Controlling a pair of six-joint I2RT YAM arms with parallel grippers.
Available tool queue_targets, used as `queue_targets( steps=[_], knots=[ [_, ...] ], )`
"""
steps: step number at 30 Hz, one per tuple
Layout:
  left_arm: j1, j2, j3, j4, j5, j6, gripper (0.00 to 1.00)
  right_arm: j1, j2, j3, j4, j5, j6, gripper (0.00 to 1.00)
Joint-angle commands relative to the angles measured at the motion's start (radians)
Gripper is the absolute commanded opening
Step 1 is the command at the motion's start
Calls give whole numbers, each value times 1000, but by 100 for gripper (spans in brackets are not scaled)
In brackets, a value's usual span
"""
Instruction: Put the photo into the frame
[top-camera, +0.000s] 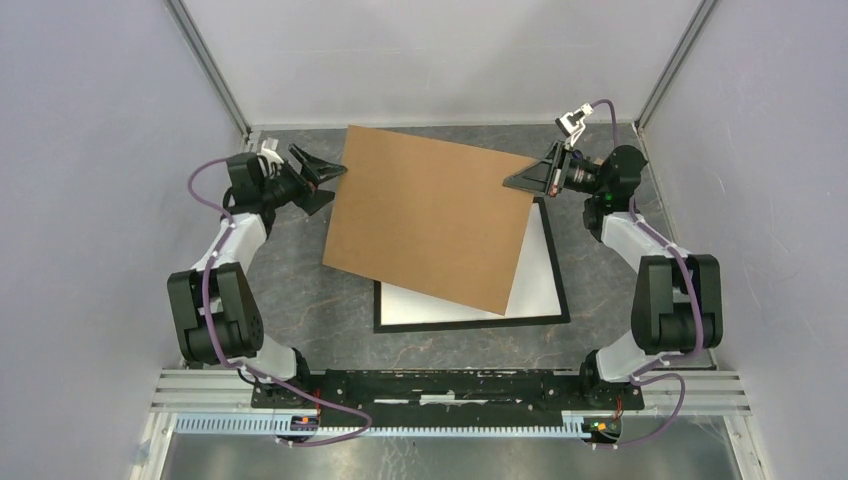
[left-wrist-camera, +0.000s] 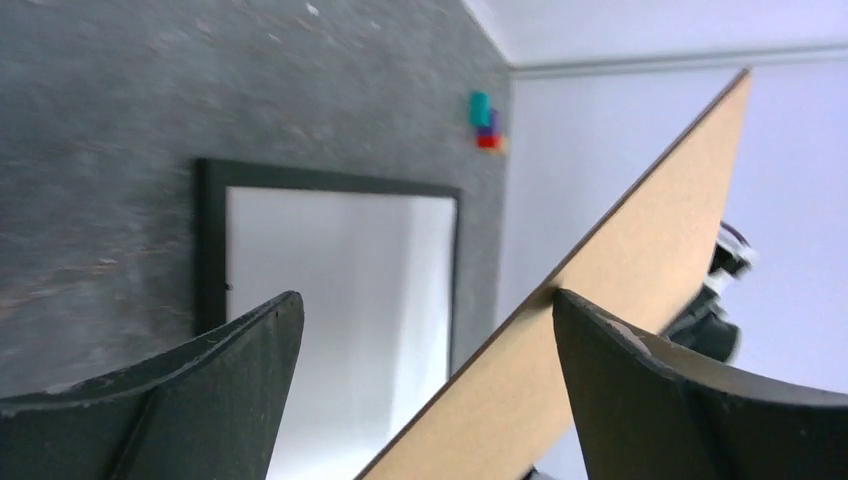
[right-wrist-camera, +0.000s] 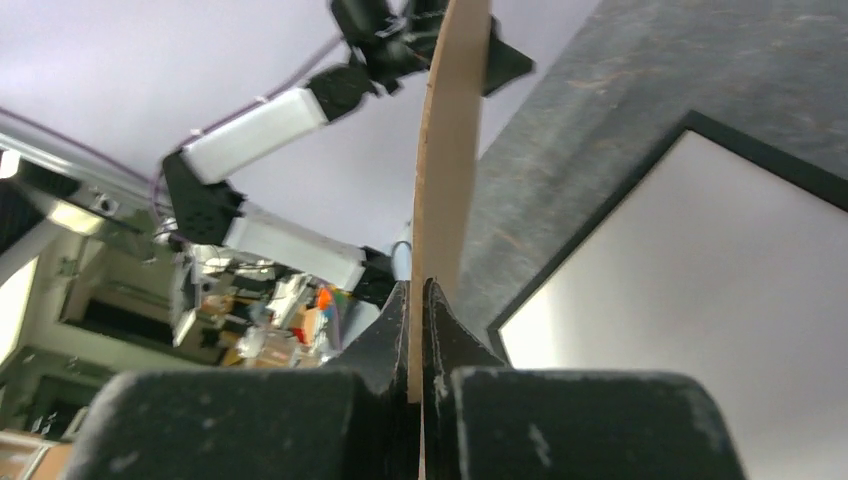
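A plain brown backing board (top-camera: 430, 220) hangs tilted above the table, its lower corner over the frame. My right gripper (top-camera: 530, 178) is shut on the board's far right corner; in the right wrist view the fingertips (right-wrist-camera: 415, 288) pinch the thin board (right-wrist-camera: 450, 150) edge-on. My left gripper (top-camera: 322, 180) is open at the board's left edge. In the left wrist view the board (left-wrist-camera: 650, 230) slants between the wide jaws of the left gripper (left-wrist-camera: 425, 300) without being pinched. The black frame (top-camera: 470, 323) lies flat below, with a white surface (top-camera: 535, 280) inside it. The photo is hidden.
White enclosure walls stand close on the left, right and back. A metal rail (top-camera: 450, 405) with the arm bases runs along the near edge. A small teal, blue and red object (left-wrist-camera: 485, 120) sits at the far side, seen in the left wrist view.
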Motion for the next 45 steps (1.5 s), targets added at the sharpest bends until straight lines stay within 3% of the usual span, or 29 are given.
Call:
queue_targets(
  steps=[1,3,6,8,13,16,19,20,22,23,26,30,36,45],
  knots=[
    [-13,-15,-129,524,261,-288,100,20,73,24,763,-38,569,0],
    [-16,5,-137,535,288,-275,100,22,90,32,750,-45,556,0],
    [-16,19,-252,946,308,-506,100,22,93,30,651,-49,474,0],
    [-22,56,-265,1077,343,-590,98,22,106,32,634,-47,462,0],
    [-26,107,-313,1269,366,-704,69,-4,119,3,598,-26,422,0],
    [-26,125,-335,1292,360,-716,47,-59,97,-7,427,-4,303,3],
    [-31,148,-346,1381,352,-770,33,-61,47,14,77,30,31,20],
    [-34,159,-349,1425,347,-798,29,-63,24,54,-145,70,-170,26],
    [-43,179,-344,1506,341,-865,15,-54,16,220,-768,233,-627,48],
    [-47,187,-343,1528,336,-883,13,-44,20,257,-883,249,-704,54],
    [-50,190,-355,1556,303,-905,3,-48,-52,95,-565,205,-518,62],
    [-49,192,-388,1581,213,-943,2,-46,-160,-137,-205,196,-302,74],
    [-46,195,-417,1597,92,-974,2,-41,-239,-395,440,236,145,77],
    [-48,158,-461,1568,-11,-958,2,26,-299,-581,591,411,282,73]
  ],
)
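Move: The board is already pinched at its right edge by the right hand. From the left hand, the board's middle is about 19 cm right, 7 cm back and 4 cm up, its left edge already between the open fingers; from the right, 15 cm left, 6 cm back and slightly below. The frame lies 27 cm right, 14 cm back and 20 cm below the left hand, or 5 cm left, 14 cm back of the right hand. The left hand feeds its open fingers farther over the board's left edge, some 6 cm right, 4 cm back and 3 cm up, rolling about 30 degrees, pinches it shut and eases slightly forward. The right hand then opens, runs forward 5 cm with the edge, then draws back 10 cm, dipping, its open fingers still straddling the edge. ##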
